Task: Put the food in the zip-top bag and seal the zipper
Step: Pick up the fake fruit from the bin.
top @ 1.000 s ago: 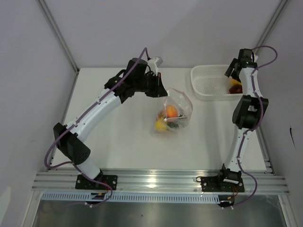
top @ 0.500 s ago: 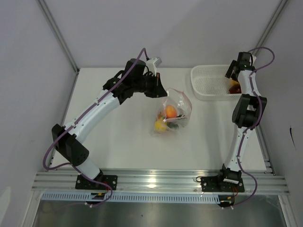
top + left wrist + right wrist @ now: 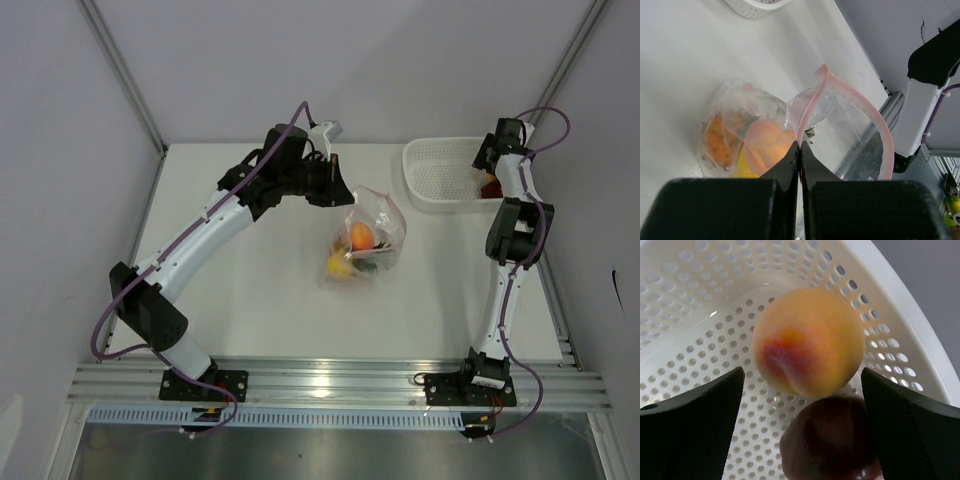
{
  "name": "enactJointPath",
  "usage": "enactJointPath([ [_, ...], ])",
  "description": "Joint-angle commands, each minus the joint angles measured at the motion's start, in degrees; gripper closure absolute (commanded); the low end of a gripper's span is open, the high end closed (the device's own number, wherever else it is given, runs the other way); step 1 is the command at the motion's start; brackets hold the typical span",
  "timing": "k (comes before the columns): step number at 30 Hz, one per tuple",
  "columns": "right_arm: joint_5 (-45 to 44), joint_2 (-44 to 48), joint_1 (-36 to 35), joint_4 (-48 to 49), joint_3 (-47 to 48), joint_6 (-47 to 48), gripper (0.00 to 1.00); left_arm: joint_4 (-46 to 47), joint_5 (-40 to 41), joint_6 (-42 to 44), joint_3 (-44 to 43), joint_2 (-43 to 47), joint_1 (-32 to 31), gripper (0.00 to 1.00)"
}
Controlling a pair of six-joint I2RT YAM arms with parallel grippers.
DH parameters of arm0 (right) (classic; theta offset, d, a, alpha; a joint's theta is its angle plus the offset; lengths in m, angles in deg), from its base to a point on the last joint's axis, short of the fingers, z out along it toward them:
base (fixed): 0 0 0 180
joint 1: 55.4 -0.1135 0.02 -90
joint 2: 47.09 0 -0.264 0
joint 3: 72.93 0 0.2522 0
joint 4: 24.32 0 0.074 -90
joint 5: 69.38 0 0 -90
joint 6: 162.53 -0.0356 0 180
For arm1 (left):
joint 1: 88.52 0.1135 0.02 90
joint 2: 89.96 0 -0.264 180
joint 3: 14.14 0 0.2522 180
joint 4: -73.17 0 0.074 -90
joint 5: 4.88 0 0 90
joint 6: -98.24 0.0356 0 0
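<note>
The clear zip-top bag (image 3: pixel 365 238) lies mid-table with its mouth held open. It holds an orange pineapple (image 3: pixel 718 140), a peach (image 3: pixel 767 145) and a yellow fruit (image 3: pixel 340 265). My left gripper (image 3: pixel 335 188) is shut on the bag's pink-red zipper strip (image 3: pixel 850 100) and lifts that edge, as the left wrist view (image 3: pixel 800 146) shows. My right gripper (image 3: pixel 490 172) is open inside the white basket (image 3: pixel 440 180). Its fingers (image 3: pixel 695 410) straddle a peach (image 3: pixel 807 342) and a dark red apple (image 3: pixel 832 440) without touching them.
The white mesh basket stands at the back right, near the table's right edge. Grey walls close in the table on three sides. An aluminium rail (image 3: pixel 330 385) runs along the near edge by the arm bases.
The right gripper has moved a little lower into the basket. The left gripper and bag have stayed still.
</note>
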Motion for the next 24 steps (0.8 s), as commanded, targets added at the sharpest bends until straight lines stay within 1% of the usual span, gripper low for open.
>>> enactJointPath([
  [1, -2.24, -0.99, 0.20, 5.38, 3.60, 1.57, 0.01, 1.68, -0.46, -0.14, -1.31, 0.75, 0.50, 0.99],
  [4, -2.77, -2.92, 0.20, 5.30, 5.27, 1.76, 0.03, 1.86, -0.64, -0.31, -1.49, 0.05, 0.50, 0.99],
  [7, -3.29, -3.63, 0.20, 6.43, 5.97, 2.20, 0.11, 1.59, -0.64, -0.40, -1.84, -0.74, 0.50, 0.99],
  [8, -3.38, -3.63, 0.20, 6.88, 5.80, 2.46, 0.18, 1.59, -0.55, -0.31, -1.84, -0.92, 0.50, 0.99],
  [10, -2.77, -3.54, 0.20, 7.67, 5.97, 2.63, 0.27, 1.59, -0.55, -0.40, -1.84, -1.27, 0.50, 0.99],
  [12, -1.72, -3.63, 0.20, 7.50, 6.50, 2.81, 0.43, 1.59, -0.90, -0.75, -2.01, -1.45, 0.50, 0.99],
  [13, -1.45, -3.63, 0.20, 7.15, 6.68, 2.55, 0.53, 1.68, -1.07, -0.75, -2.01, -1.53, 0.41, 0.99],
  [17, -0.84, -2.32, 0.12, 6.44, 6.50, 1.15, 0.72, 1.24, -0.73, -0.58, -2.10, -1.36, 0.41, 0.99],
  [22, -0.39, 2.95, -0.85, 6.35, 6.15, 0.17, 0.88, 1.41, -1.08, -0.84, -1.22, -0.74, 0.50, 0.99],
  [24, -0.66, 7.08, -2.34, 6.35, 6.15, 0.44, 0.89, 1.24, -1.16, -0.93, -1.05, -0.92, 0.50, 0.99],
])
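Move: The peach I'm after sits in the bin almost between my open right fingers, its middle about 3 cm ahead, 1 cm to the right and level with them. The dark red fruit lies some 6 cm nearer me than the peach and 2 cm to its left; the bin's middle is about 9 cm to the peach's left. From my left hand the peach is roughly 32 cm ahead, 45 cm to the right and 23 cm lower. I ease my right hand about 2 cm forward and 1 cm right so the wide-open fingers pass to either side of the peach, then close them by roughly a quarter until both pads pinch its sides. With that grip held, I start up and back left, about a centimetre each way. My left hand keeps the bag's rim pinched, sinking about a centimetre. ##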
